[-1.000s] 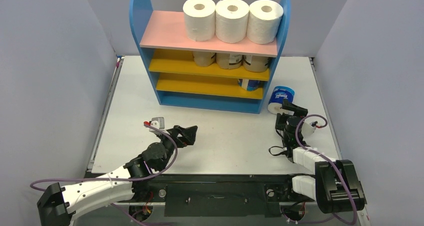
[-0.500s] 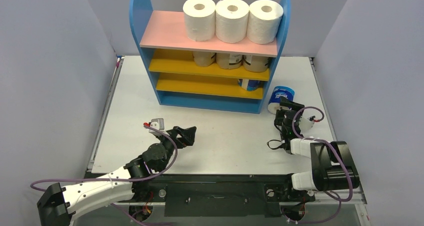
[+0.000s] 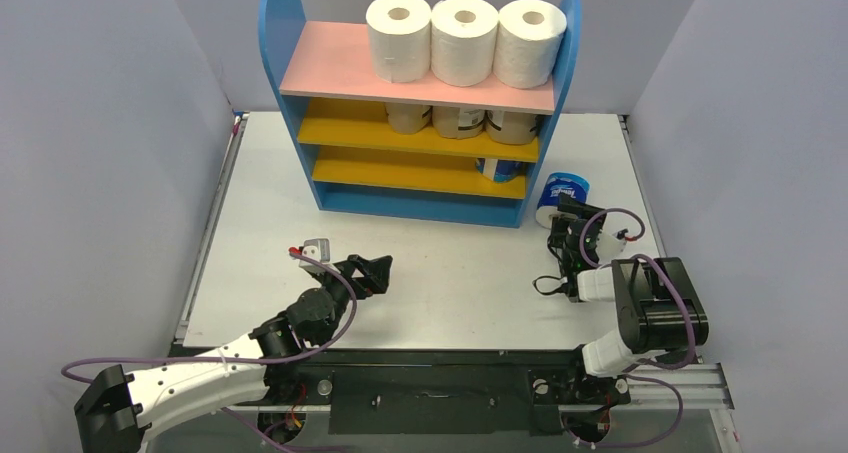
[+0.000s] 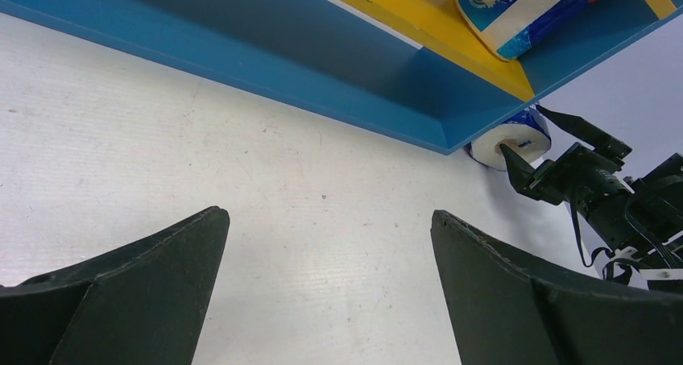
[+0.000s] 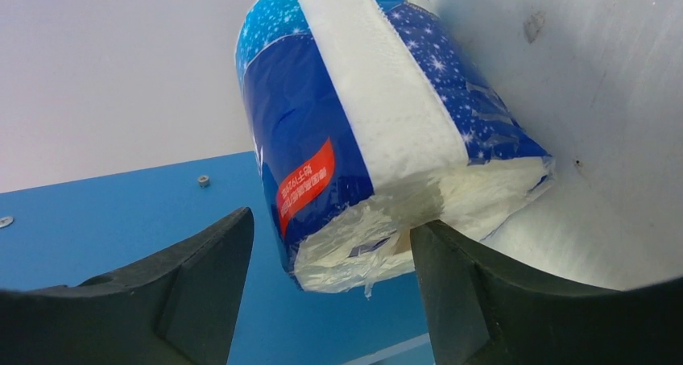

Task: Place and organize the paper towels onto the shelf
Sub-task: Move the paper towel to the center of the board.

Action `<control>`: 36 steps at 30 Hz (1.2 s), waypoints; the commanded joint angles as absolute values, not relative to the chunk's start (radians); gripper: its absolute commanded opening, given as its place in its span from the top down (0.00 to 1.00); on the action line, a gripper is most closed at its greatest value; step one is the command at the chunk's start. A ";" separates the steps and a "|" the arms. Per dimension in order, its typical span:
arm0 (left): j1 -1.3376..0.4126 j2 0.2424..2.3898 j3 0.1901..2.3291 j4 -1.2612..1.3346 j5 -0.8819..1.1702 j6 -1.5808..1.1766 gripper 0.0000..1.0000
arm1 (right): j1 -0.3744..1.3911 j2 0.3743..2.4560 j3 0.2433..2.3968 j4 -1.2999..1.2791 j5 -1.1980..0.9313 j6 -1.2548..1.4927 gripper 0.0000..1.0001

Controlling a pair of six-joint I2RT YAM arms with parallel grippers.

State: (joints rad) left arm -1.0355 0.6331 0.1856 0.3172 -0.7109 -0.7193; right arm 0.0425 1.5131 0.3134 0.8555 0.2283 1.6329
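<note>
The shelf (image 3: 340, 68) carries three white paper towels (image 3: 464, 40) on its pink top board, tan ones (image 3: 459, 123) on the upper yellow board and a blue-and-white one (image 3: 497, 168) on the lower. Another blue-and-white roll (image 3: 563, 197) lies on the table by the shelf's right foot. My right gripper (image 3: 572, 213) straddles one side of its near end. In the right wrist view one side of that roll (image 5: 378, 123) sits between the fingers of the right gripper (image 5: 330, 228), touching the right one, with a gap at the left one. My left gripper (image 3: 385, 269) hovers open and empty over the table (image 4: 282, 172).
The shelf's blue side panel (image 5: 121, 220) stands right beside the roll on the table. Grey walls enclose the table on three sides. The right arm's elbow (image 3: 655, 308) is folded near the table's right front corner.
The right gripper has pushed forward around one side of the roll on the table and its jaws have narrowed. The right arm has folded up behind it. The left arm has stayed put.
</note>
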 commanded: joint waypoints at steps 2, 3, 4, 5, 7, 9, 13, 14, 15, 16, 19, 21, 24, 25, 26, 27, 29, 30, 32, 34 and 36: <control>-1.039 0.629 0.186 0.355 -0.733 -0.697 0.04 | 0.027 1.549 0.346 0.974 0.225 1.606 0.36; -1.039 0.628 0.186 0.355 -0.733 -0.696 0.04 | 0.026 1.552 0.345 0.978 0.224 1.603 0.38; -1.039 0.628 0.186 0.354 -0.734 -0.695 0.04 | 0.025 1.556 0.344 0.983 0.222 1.601 0.40; -1.039 0.627 0.186 0.353 -0.735 -0.696 0.04 | 0.024 1.558 0.345 0.985 0.221 1.595 0.41; -1.039 0.627 0.185 0.354 -0.735 -0.697 0.03 | 0.023 1.560 0.344 0.990 0.216 1.589 0.45; -1.039 0.628 0.182 0.356 -0.734 -0.697 0.03 | 0.022 1.557 0.341 0.990 0.215 1.584 0.48; -1.039 0.630 0.179 0.358 -0.733 -0.697 0.04 | 0.022 1.537 0.329 0.986 0.212 1.569 0.56; -1.039 0.632 0.179 0.358 -0.733 -0.698 0.04 | 0.022 1.527 0.323 0.986 0.215 1.565 0.60; -1.039 0.634 0.179 0.357 -0.732 -0.700 0.04 | 0.022 1.521 0.319 0.985 0.216 1.562 0.61; -1.039 0.634 0.178 0.355 -0.731 -0.699 0.04 | 0.020 1.509 0.310 0.984 0.217 1.558 0.63; -1.039 0.630 0.177 0.354 -0.725 -0.701 0.04 | 0.017 1.483 0.292 0.975 0.218 1.549 0.68; -1.039 0.624 0.176 0.353 -0.724 -0.701 0.04 | 0.015 1.464 0.281 0.971 0.217 1.542 0.72; -1.039 0.617 0.176 0.345 -0.724 -0.701 0.03 | 0.007 1.423 0.267 0.962 0.206 1.536 0.75; -1.039 0.612 0.175 0.343 -0.724 -0.701 0.03 | 0.004 1.394 0.259 0.952 0.199 1.536 0.75; -1.039 0.610 0.175 0.340 -0.724 -0.702 0.04 | 0.004 1.375 0.254 0.942 0.196 1.532 0.76; -1.039 0.607 0.175 0.338 -0.723 -0.702 0.04 | 0.003 1.331 0.250 0.903 0.189 1.529 0.76; -1.039 0.603 0.175 0.334 -0.722 -0.703 0.03 | 0.003 1.229 0.260 0.787 0.181 1.490 0.77; -1.039 0.601 0.176 0.330 -0.721 -0.701 0.03 | 0.003 1.191 0.269 0.726 0.179 1.472 0.77; -1.039 0.599 0.178 0.325 -0.720 -0.702 0.04 | 0.003 1.067 0.306 0.527 0.180 1.397 0.77; -1.039 0.595 0.181 0.321 -0.718 -0.701 0.04 | -0.010 0.943 0.337 0.313 0.181 1.317 0.77; -1.039 0.589 0.178 0.314 -0.717 -0.702 0.04 | -0.025 0.819 0.372 0.138 0.192 1.232 0.77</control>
State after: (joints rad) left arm -1.0351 0.6044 0.1741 0.3149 -0.7216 -0.7136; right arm 0.0036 1.0035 0.2779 0.4702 0.1734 1.4109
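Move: The blue-wrapped paper towel lies on its side with its near end at the open right fingers; its middle is about 6 cm ahead of the hand, level with it sideways and some 3 cm lower. The shelf's front lower right corner is about 9 cm to the hand's left, level with it in reach and 7 cm down. The shelved blue roll sits roughly 10 cm ahead, 13 cm left and 5 cm higher. From the left hand the paper towel is some 20 cm ahead, 38 cm right and 10 cm down. The paper towel's upper wall gets pinched at its near end: the right hand all but stays in place while its fingers close from about two thirds to one third open, the lower one in the core and the upper one outside. Holding that grip, the hand then lifts about 6 cm, faster and faster, and draws back some 4 cm, its left side rolling down about 10 degrees. ##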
